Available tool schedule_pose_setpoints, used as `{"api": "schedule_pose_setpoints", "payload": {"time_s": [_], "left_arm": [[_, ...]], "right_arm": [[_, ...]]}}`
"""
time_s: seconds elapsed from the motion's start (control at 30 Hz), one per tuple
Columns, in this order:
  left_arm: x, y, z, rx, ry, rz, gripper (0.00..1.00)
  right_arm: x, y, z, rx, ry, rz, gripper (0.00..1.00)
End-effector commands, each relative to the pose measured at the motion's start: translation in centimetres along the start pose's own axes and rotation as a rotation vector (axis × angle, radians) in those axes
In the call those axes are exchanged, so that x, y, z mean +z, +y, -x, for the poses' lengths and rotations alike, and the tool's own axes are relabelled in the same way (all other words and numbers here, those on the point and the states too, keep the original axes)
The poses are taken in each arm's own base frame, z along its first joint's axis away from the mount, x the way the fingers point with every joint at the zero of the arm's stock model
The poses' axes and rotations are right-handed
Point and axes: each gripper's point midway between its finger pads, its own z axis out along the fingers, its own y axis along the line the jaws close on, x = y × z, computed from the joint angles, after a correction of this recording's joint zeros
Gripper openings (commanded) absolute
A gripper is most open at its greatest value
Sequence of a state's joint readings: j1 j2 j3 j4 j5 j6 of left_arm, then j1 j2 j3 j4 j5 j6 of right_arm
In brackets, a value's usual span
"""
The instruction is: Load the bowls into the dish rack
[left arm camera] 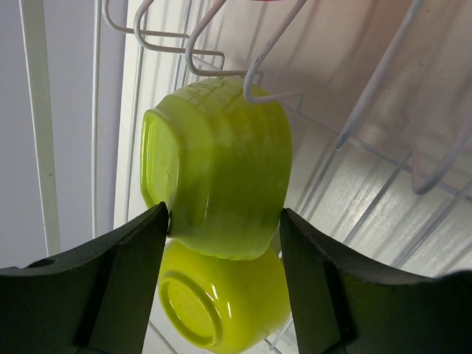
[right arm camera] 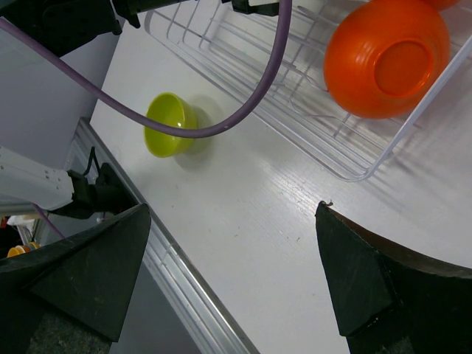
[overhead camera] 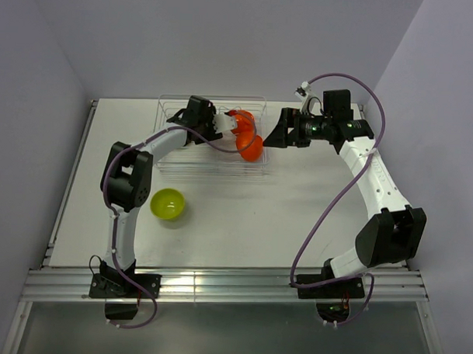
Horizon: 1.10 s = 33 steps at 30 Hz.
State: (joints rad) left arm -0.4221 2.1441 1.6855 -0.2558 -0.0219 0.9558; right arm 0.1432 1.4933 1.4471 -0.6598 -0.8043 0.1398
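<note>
The wire dish rack (overhead camera: 175,163) stands at the back of the table. My left gripper (overhead camera: 223,128) reaches into it. In the left wrist view a lime-green bowl (left arm camera: 221,162) lies on its side against the rack's prongs (left arm camera: 380,70), resting on a second green bowl (left arm camera: 221,302). The left gripper (left arm camera: 223,210) flanks the upper bowl, open; its left fingertip just brushes the base. Orange bowls (overhead camera: 251,149) sit at the rack's right end, one of them bottom-up (right arm camera: 387,59). A third green bowl (overhead camera: 168,204) (right arm camera: 168,124) stands upright on the table. My right gripper (overhead camera: 273,133) (right arm camera: 233,209) hovers wide open and empty beside the rack.
A purple cable (right arm camera: 221,125) loops across the right wrist view. The table's aluminium front rail (overhead camera: 217,285) runs along the near edge, with both arm bases on it. Walls close in at left, back and right.
</note>
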Motion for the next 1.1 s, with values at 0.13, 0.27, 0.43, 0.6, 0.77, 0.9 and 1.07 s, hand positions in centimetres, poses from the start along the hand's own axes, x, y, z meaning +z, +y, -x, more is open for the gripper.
{"api": "schedule_pose_setpoints", "payload": {"time_s": [0.13,0.27,0.43,0.6,0.77,0.9,1.07], "left_arm": [[-1.4,1.8,2.1,-0.013,-0.069,0.021,0.69],[-1.7,1.9,2.7,-0.024,-0.086,0.014,0.70],[-2.2,2.3,3.1,-0.035,-0.100,0.019,0.72],[-4.3,4.3,4.7,-0.072,-0.138,0.043,0.74],[-7.0,5.7,5.8,-0.103,-0.171,0.059,0.75],[-10.9,7.5,7.0,-0.198,-0.233,0.074,0.85],[-18.2,8.3,8.0,-0.364,-0.351,0.015,0.89]], "right_arm": [[-1.0,0.6,0.9,-0.032,-0.032,-0.004,1.00],[-1.1,0.7,1.0,-0.033,-0.034,-0.004,1.00],[-1.3,0.9,1.1,-0.040,-0.037,-0.005,1.00],[-1.6,1.1,1.3,-0.059,-0.042,-0.009,1.00],[-2.2,1.4,1.4,-0.086,-0.054,-0.017,1.00],[-3.1,1.9,1.1,-0.124,-0.057,-0.026,1.00],[-4.2,2.2,0.1,-0.185,-0.039,-0.052,1.00]]}}
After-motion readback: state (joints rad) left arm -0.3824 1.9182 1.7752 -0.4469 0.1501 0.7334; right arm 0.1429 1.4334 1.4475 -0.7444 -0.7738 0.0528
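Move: The green square bowl is already in the dish rack between the left fingertips, its middle about 2 cm ahead of that hand, 1 cm right and 2 cm lower. From the hand, the round green bowl is roughly 7 cm left and 2 cm back; the far orange bowl some 10 cm right, 3 cm ahead. The last green bowl on the table is 24 cm back, 10 cm left. From the right hand the square bowl is around 22 cm ahead, 19 cm left, well below. Drifting a scant centimetre right and slightly back at first while its loosened fingers open further, the left hand then climbs faster and faster, about 12 cm up and away from the green square bowl, pulling back some 3 cm at the end. The fingers come free of the bowl's sides and spread to nearly full width, as the wrist rolls roughly 15 degrees with its left side dipping. ##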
